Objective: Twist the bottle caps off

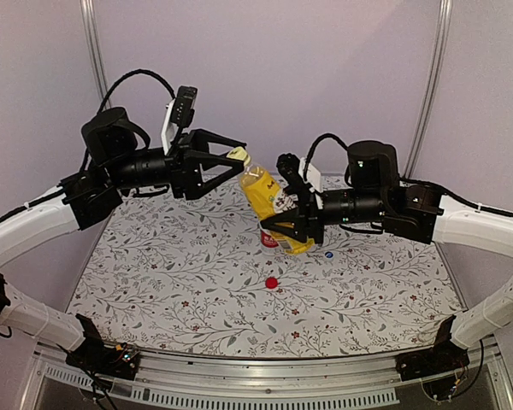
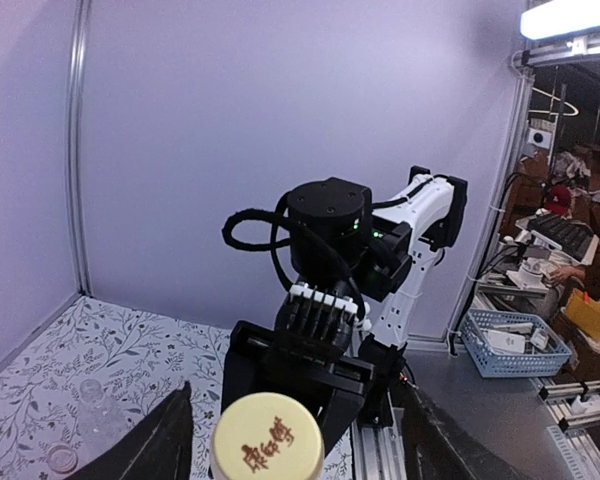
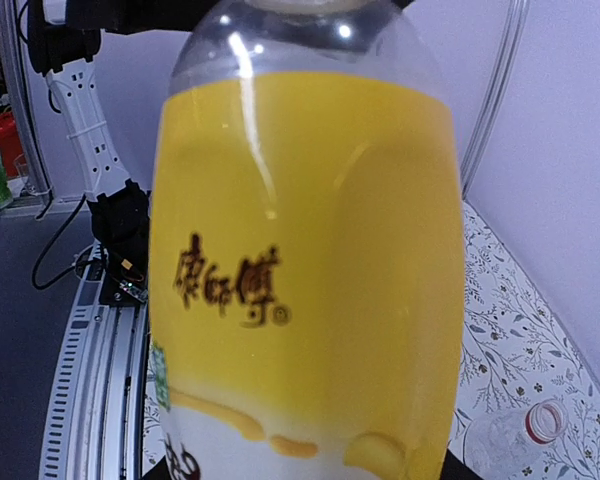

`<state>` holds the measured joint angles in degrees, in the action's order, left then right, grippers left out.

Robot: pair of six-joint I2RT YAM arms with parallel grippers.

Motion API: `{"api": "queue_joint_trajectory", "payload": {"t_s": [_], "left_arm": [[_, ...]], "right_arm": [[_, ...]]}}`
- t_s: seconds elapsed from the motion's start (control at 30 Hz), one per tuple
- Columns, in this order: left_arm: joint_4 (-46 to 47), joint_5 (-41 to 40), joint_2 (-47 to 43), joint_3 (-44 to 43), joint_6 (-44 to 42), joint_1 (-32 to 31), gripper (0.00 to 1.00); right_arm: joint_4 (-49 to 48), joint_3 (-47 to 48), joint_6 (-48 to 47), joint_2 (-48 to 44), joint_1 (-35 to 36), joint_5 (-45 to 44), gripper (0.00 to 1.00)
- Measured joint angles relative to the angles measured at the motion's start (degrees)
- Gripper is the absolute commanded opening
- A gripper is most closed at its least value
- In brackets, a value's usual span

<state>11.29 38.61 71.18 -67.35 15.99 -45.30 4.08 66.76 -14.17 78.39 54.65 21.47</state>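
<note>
The yellow-liquid bottle (image 1: 269,201) hangs tilted above the table, and my right gripper (image 1: 284,231) is shut on its lower body. It fills the right wrist view (image 3: 300,270). Its yellow cap (image 1: 238,154) sits on the neck, top facing the left wrist camera (image 2: 268,438). My left gripper (image 1: 237,159) is open around that cap; its dark fingers (image 2: 152,445) stand off on either side with gaps. A red cap (image 1: 272,282) and a blue-white cap (image 1: 329,254) lie loose on the cloth. A clear uncapped bottle with a red neck ring (image 3: 518,432) lies on the table.
The flowered tablecloth (image 1: 171,282) covers the table, with grey walls behind and metal posts at the corners. The clear bottle (image 2: 88,402) lies at the lower left in the left wrist view. A blue basket (image 2: 508,342) sits off the table.
</note>
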Motion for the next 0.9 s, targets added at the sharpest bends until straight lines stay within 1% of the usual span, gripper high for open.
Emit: {"api": "queue_joint_trajectory", "payload": {"t_s": [0.1,0.27,0.8,0.9], "left_arm": [[0.02,2.95,0.39,0.00,-1.01,0.00,0.67],[0.13,4.74,0.52,0.00,-2.01,0.07,0.58],[1.57,5.53,0.55,0.00,-2.29,0.79,0.47],[1.81,5.81,0.57,0.00,-2.08,1.11,0.43]], "right_arm": [[-0.26,-0.02,0.13,0.00,-0.04,2.10,0.35],[-0.33,-0.04,0.33,0.00,-0.31,3.87,0.36],[-0.66,-0.09,0.70,0.02,-0.42,5.20,0.36],[-0.66,-0.11,0.70,0.11,-0.42,5.22,0.36]]}}
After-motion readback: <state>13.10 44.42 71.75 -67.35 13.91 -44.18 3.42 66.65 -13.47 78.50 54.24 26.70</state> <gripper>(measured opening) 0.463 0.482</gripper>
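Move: The yellow bottle's cap is between the left hand's open fingertips, about 1 cm to the right of its hand point. The right hand already grips the yellow bottle by its body, leaning left; the cap lies roughly 8 cm left of this hand, 1 cm ahead and 11 cm above. The opened red-label bottle stands some 15 cm ahead and 2 cm left of the right hand, the loose red cap roughly 6 cm ahead and 2 cm left; their middles are about 20 and 31 cm below. Easing back only about 1 cm and then nearly still, the left hand steadily narrows its open fingers around the yellow bottle's cap, by roughly a third of their gap, without closing fully. The right hand keeps its grip on the bottle body and also settles about 1 cm back, turning it some 5 degrees counter-clockwise, then holds it there. ##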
